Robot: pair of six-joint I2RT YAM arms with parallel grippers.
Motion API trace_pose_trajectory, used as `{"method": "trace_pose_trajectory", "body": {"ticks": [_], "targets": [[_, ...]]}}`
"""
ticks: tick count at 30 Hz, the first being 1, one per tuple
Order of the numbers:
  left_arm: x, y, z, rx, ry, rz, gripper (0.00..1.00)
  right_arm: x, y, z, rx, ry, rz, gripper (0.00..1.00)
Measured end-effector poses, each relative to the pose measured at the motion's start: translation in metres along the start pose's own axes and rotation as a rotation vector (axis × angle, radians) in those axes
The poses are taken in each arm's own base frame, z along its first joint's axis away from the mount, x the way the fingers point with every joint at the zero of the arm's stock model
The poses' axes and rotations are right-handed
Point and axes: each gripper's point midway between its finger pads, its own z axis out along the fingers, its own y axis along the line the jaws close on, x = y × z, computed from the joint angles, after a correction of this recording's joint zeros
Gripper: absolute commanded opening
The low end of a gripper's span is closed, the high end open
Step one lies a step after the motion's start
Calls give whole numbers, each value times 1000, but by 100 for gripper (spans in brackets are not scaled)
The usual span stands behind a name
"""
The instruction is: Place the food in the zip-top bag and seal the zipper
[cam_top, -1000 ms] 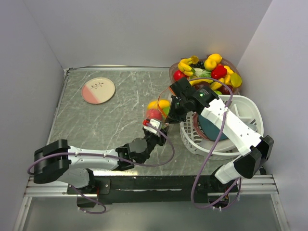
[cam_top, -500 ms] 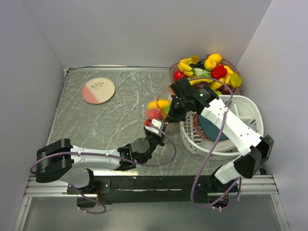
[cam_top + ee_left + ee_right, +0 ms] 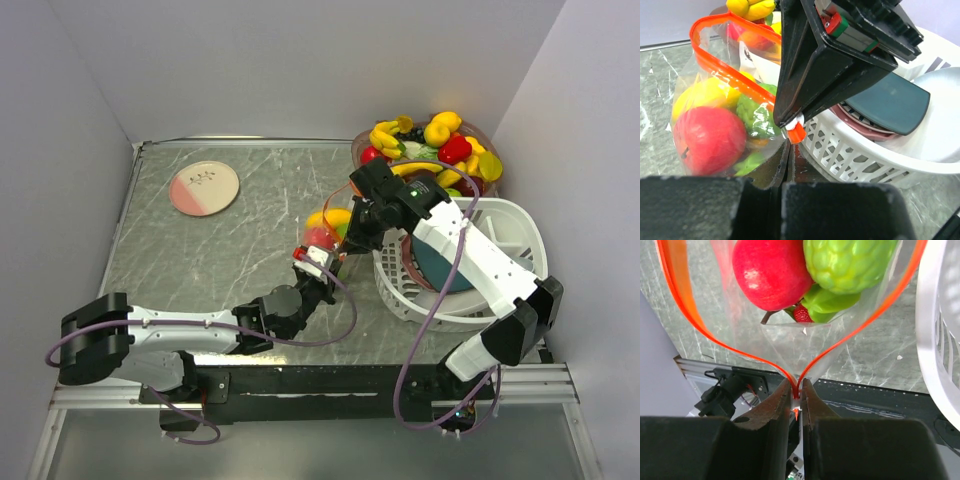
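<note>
The zip-top bag [image 3: 322, 232] stands beside the white basket and holds food: a red fruit [image 3: 709, 141], a yellow one [image 3: 705, 94] and green pieces [image 3: 850, 262]. Its mouth gapes open. The orange-red zipper [image 3: 735, 75] runs in two strips that meet in a V in the right wrist view [image 3: 690, 325]. My right gripper [image 3: 797, 386] is shut on the white slider [image 3: 795, 121] at the zipper's end, and it also shows in the top view [image 3: 352, 236]. My left gripper [image 3: 789, 149] is shut on the bag's edge just below the slider, low and in front [image 3: 318, 266].
A white slatted basket [image 3: 505, 228] with a teal plate [image 3: 890, 100] stands right against the bag. A clear bowl heaped with more toy food [image 3: 430, 150] is at the back right. A pink-and-white plate [image 3: 204, 187] lies at the back left.
Both grippers and the bag have barely moved. The left arm's elbow has swung further left. The left gripper has closed; the right grip is unchanged.
</note>
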Motion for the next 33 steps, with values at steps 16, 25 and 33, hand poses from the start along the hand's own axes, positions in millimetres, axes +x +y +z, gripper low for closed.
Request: {"method": "trace_pose_trajectory", "body": {"ticks": [16, 25, 33], "targets": [[-10, -16, -20, 69, -1, -63, 32, -42, -11, 7, 39, -94, 52, 0], [6, -8, 2, -54, 55, -24, 58, -39, -5, 5, 18, -89, 48, 0], [3, 9, 20, -147, 46, -35, 56, -30, 0, -2, -12, -72, 42, 0]]}}
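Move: The left fingers are shut at the bag's near corner; the orange zipper end they work at is about 3 cm ahead, 2 cm to the right and 1 cm above, pinched in the right fingers. From the left hand, the red fruit in the bag is roughly 7 cm ahead, 4 cm left and 9 cm lower; the white basket's middle is some 27 cm right, 2 cm ahead and 14 cm lower. Left backs off 2.5 cm, opens and reaches 5 cm forward towards the zipper end, which right carries 3 cm forward. ##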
